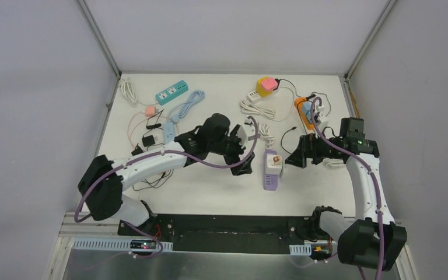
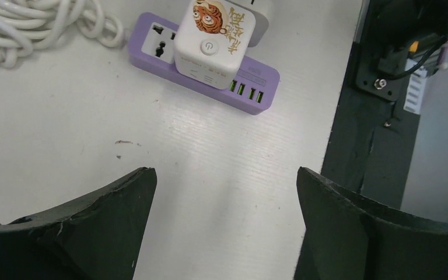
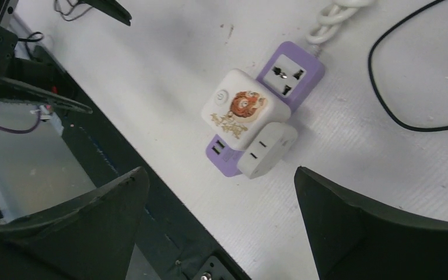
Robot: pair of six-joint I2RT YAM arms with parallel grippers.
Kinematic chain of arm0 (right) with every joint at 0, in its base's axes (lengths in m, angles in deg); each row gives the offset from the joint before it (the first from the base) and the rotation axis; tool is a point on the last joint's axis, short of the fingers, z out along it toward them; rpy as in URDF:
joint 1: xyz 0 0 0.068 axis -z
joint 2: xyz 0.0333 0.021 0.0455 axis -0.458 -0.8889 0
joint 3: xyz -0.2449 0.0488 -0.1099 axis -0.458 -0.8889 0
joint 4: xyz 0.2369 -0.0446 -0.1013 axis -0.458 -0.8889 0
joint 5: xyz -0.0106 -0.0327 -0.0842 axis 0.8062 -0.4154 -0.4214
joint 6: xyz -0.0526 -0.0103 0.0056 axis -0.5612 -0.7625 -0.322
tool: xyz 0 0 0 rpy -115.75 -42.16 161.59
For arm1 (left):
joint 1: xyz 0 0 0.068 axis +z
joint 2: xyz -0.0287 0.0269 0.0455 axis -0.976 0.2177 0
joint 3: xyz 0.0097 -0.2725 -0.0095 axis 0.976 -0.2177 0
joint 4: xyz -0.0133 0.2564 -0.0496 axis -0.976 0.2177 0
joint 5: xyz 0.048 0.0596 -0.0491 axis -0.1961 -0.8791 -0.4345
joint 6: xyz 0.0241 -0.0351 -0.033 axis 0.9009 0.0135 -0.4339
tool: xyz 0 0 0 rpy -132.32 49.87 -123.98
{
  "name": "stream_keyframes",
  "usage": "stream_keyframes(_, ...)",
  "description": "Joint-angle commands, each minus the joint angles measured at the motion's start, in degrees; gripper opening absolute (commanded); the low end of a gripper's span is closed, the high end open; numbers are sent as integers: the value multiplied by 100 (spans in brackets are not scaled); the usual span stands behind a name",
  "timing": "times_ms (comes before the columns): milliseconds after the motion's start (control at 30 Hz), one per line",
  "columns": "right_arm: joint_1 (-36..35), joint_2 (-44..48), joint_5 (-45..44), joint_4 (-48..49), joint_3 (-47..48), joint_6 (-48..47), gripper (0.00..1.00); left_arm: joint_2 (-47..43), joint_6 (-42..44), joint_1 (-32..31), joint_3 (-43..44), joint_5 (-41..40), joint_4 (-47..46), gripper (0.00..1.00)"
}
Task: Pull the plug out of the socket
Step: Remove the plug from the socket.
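Observation:
The socket is a purple power strip (image 1: 269, 178) lying at the table's middle, its white cord coiled behind it. A white cube plug (image 1: 275, 162) with a tiger picture and a power button sits in it. The left wrist view has the strip (image 2: 261, 80) and plug (image 2: 213, 41) at the top, and the right wrist view shows the strip (image 3: 291, 73) and plug (image 3: 242, 111) with a smaller white adapter (image 3: 267, 150) beside them. My left gripper (image 1: 242, 165) hovers open just left of the strip; the right gripper (image 1: 297, 157) hovers open just right of it. Neither touches anything.
At the back lie a teal power strip (image 1: 171, 93), a pink-and-yellow cube socket (image 1: 266, 86), an orange strip (image 1: 301, 111), white cable coils (image 1: 255, 106), a blue cable (image 1: 188, 104) and a black adapter (image 1: 149, 140). A black rail (image 1: 221, 230) borders the near edge.

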Motion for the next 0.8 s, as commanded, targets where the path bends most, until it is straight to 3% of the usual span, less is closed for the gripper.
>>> stream_keyframes(0,-53,-34,-746,665,-246,-471,99,630,851,-298,539,-98,-406,94)
stream_keyframes(167,-925,-135,-1891,822,-705,-976,97,1160,755,-540,613,-331,-873,93)
stream_keyframes(467,-1560,-493,-2558,1330,-897,-402,92,1221,476,-613,431,-648,-1330,92)
stream_keyframes(767,-1641,-668,-2800,1356,-837,-307,74,1266,306,-632,439,-653,-1313,91)
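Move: The small white plug on the right side of the tiger-faced cube lies about 12 cm below the right hand, 2 cm to its left and level with it fore and aft. The cube stands some 4 cm left of the plug and 1 cm farther out, on the purple strip, whose middle is 7 cm left of and 15 cm below that hand. From the left hand the cube is about 9 cm right, 1 cm back and 12 cm down; the plug is 13 cm right and 2 cm back. Down onto the small white plug comes the right hand, sinking about 10 cm almost in place while its fingers tip some 25 degrees steeper towards the table and begin to narrow, ending open close around the plug's near end. Towards the tiger cube from the other side, the wide-open left hand slides about 6 cm right and sinks a few centimetres, then eases to a stop short of the cube. ##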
